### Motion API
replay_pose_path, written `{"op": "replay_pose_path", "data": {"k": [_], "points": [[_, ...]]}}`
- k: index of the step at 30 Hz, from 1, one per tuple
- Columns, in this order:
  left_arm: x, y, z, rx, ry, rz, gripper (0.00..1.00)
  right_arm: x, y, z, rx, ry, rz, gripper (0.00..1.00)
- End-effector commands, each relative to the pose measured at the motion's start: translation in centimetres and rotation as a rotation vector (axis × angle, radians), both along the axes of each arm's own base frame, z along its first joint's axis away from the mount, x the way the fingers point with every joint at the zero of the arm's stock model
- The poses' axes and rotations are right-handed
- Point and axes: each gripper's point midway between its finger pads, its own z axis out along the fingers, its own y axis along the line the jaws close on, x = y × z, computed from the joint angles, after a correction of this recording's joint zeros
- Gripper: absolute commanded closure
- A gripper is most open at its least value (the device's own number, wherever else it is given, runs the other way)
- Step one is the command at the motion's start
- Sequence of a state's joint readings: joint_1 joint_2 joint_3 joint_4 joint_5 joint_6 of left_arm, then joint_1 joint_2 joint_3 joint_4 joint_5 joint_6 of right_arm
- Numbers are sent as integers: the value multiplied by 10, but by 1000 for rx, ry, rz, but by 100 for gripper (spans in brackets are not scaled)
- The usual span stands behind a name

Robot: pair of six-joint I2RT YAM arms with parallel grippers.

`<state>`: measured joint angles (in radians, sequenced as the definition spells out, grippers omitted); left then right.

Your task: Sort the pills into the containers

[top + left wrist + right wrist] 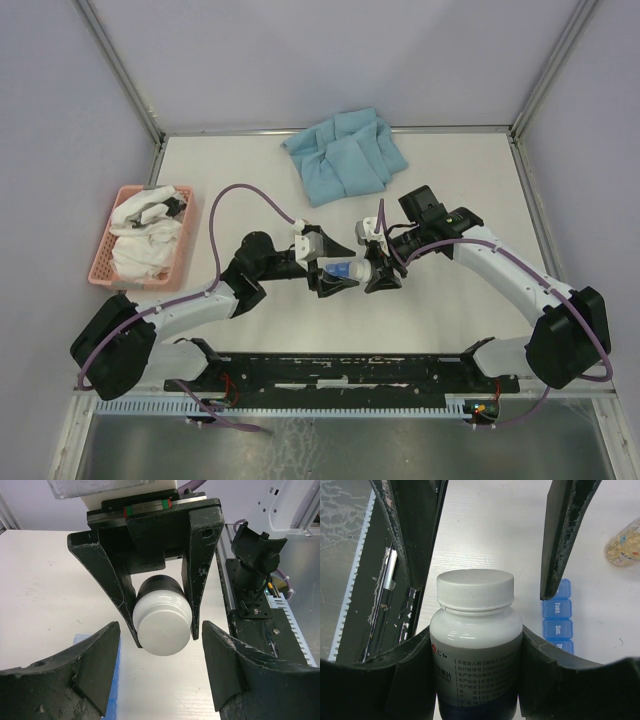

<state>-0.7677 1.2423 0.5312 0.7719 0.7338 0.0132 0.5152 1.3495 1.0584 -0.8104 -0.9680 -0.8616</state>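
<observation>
A white pill bottle (pixel 475 645) with a ribbed white cap (pixel 162 625) and a printed label is held tilted above the table (pixel 348 270). My right gripper (pixel 475 652) is shut on its body. My left gripper (pixel 160 662) faces the cap head-on and is open. Its fingers (pixel 560 540) straddle the cap with a gap on each side. The two grippers meet at the table's middle, left (pixel 335 280) and right (pixel 378 272). The containers, a bright-blue strip with day labels (pixel 557 617), lie on the table under the bottle (pixel 114 680). The pills are hidden.
A pink basket (pixel 100 262) of white cloths stands at the left. A crumpled blue cloth (pixel 345 155) lies at the back. A translucent speckled thing (pixel 625 542) is cropped at the right wrist view's edge. A black rail (pixel 350 370) runs along the near edge.
</observation>
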Motion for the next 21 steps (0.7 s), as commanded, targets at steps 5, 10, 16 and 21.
{"op": "replay_pose_path", "data": {"k": [5, 10, 16, 21], "points": [[2, -1, 25, -66, 0, 14, 30, 2, 8, 21, 57, -38, 27, 99], [3, -2, 21, -53, 12, 17, 32, 3, 8, 21, 57, -38, 27, 99], [8, -2, 17, -33, 28, 36, 39, 3, 8, 22, 58, -38, 27, 99], [8, -2, 16, -32, 52, 43, 51, 3, 8, 21, 57, -36, 27, 99]]}}
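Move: The white cap of the pill bottle, held up in the right gripper, sits at the left fingertips: about 2 cm to the right of the left hand point, level fore and aft and roughly 1 cm lower. From the right hand point, the cap is some 2 cm to the left and 3 cm above. Counted from the left hand, the blue pill box lies on the table about 4 cm ahead, 3 cm right and 17 cm below; the amber bottle is some 10 cm ahead, 10 cm left and 14 cm below. The left hand stays almost in place, pointing right at the capped end of the bottle, and closes its open fingers by about a quarter of their gap until the tips come against opposite sides of the white cap, the hand settling only about half a centimetre lower. The right hand keeps its grip on the bottle body and holds it still, tilted with the cap towards the left hand. ##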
